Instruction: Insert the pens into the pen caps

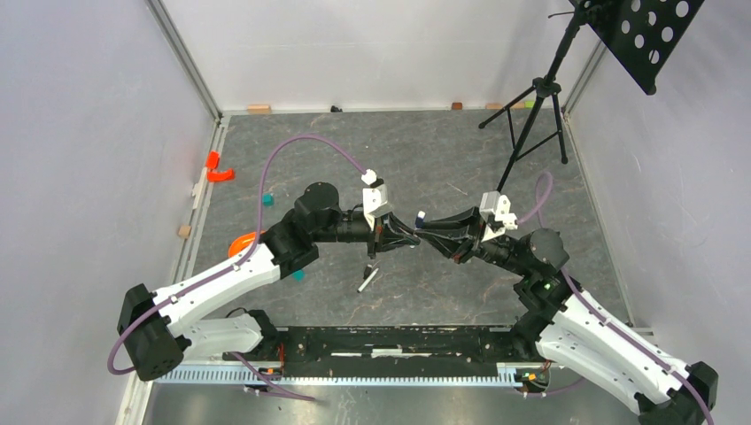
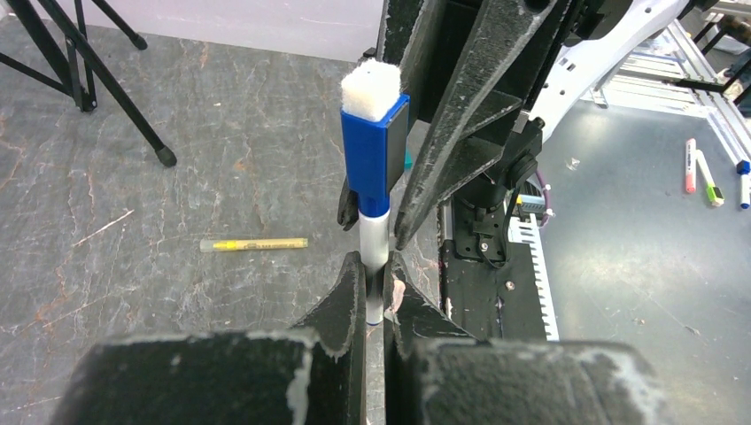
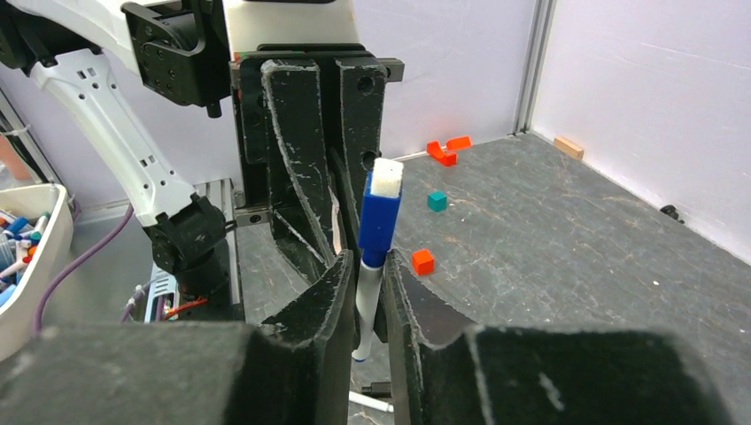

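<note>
Over the middle of the table a white pen [image 2: 375, 241] stands upright with a bright blue pen cap [image 2: 373, 159] on its upper end. My left gripper [image 2: 376, 267] is shut on the pen's lower barrel. My right gripper [image 3: 365, 266] faces it, fingertips slightly open around the cap's lower collar [image 3: 375, 257]. In the top view the two grippers meet tip to tip under the blue cap [image 1: 422, 215]. A yellow-olive pen [image 2: 254, 243] lies flat on the table. Another white pen [image 1: 364, 285] with a black piece at its end lies below the grippers.
A red cube [image 3: 422, 261], a teal cube [image 3: 437, 201] and red pieces [image 3: 447, 149] sit on the mat. A black tripod stand [image 1: 531, 115] occupies the far right. A white bin of markers [image 3: 22, 257] stands off the mat. Loose markers [image 2: 700, 173] lie beyond the rail.
</note>
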You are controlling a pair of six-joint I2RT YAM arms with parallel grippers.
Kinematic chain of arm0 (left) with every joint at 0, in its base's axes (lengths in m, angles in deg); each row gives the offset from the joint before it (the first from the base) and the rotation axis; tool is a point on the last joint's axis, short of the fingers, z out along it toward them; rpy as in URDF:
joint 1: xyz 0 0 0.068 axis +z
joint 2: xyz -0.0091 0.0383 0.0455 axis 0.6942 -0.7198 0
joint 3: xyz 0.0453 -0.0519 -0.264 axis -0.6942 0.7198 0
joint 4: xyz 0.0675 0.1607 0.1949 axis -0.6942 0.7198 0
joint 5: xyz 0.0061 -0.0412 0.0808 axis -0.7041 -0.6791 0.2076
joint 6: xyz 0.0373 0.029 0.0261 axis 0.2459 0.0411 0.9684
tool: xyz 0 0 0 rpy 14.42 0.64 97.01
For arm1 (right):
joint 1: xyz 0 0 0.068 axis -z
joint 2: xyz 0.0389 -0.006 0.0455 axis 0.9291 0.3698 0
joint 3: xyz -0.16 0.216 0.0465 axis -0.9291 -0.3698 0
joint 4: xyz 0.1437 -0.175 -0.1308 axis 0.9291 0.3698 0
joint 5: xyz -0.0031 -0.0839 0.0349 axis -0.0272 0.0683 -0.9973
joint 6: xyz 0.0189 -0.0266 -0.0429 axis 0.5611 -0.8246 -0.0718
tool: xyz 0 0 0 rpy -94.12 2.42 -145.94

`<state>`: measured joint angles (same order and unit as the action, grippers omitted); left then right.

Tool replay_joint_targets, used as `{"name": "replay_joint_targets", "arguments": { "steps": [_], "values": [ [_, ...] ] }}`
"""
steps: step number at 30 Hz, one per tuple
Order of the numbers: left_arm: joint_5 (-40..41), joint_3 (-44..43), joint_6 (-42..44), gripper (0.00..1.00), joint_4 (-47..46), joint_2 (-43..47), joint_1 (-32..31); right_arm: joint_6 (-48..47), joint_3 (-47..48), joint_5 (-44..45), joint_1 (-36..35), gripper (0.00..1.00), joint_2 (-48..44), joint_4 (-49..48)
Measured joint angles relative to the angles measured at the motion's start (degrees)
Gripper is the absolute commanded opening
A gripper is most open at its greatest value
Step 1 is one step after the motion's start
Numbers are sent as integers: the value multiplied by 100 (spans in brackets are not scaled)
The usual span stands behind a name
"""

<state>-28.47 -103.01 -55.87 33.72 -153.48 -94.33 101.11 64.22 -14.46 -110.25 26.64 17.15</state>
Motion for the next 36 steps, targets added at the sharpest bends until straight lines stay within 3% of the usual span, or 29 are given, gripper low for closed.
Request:
{"name": "replay_joint_targets", "arguments": {
  "steps": [4, 7, 11, 15, 22, 24, 25, 27, 31, 32, 36],
  "values": [
    [0, 0, 0, 2, -2, 0, 0, 120, -2, -26, 0, 12, 118, -173],
    [2, 0, 4, 2, -31, 0, 13, 212, -4, -20, 9, 11, 162, -256],
    [4, 0, 9, 2, -35, 0, 15, 262, -4, -15, 11, 26, 197, -286],
    [4, 7, 9, 2, -35, 0, 11, 258, -4, -9, 7, 29, 234, -284],
    [13, 22, 20, 2, -35, 0, 11, 260, -13, 35, 4, 3, 238, -249],
    [15, 31, 24, 3, -37, 0, 11, 260, -13, 52, 4, 0, 236, -236],
    [17, 33, 26, 10, -37, 0, 11, 258, -17, 63, 4, 0, 232, -223],
    [50, 35, 28, 46, -37, 0, 11, 254, -26, 85, 4, 0, 216, -210],
    [269, 39, 103, 93, -35, 0, 11, 168, -50, 264, 0, 0, 94, -98],
    [348, 42, 114, 99, -33, 2, 11, 136, -48, 358, 0, 0, 61, -48],
    [612, 48, 144, 100, 9, 50, 11, -11, 59, 949, 0, 0, 2, 511]
  ]
}}
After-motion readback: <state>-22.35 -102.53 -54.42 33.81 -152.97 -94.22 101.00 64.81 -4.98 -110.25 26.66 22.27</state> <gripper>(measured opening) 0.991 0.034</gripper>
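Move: Standing upright in the left hand's shut fingers, the blue-capped pen has its middle about 3 cm above that hand's point. From the right hand's part-open fingers, the same pen is about 1 cm to the left and 1 cm ahead, at their height. Some 31 cm below the right hand, on the table, the yellow pen lies roughly 9 cm ahead and 11 cm right, and the white pen about 11 cm left and level front to back. Easing barely 1 cm onto the pen, the right hand works its fingers a little open, then shuts them on the white body just under the blue cap while the left keeps its pinch lower down. The left then opens wide and swings about 2 cm forward; the right carries the pen some 2.5 cm forward and a little right and down, turning roughly 10 degrees clockwise. ##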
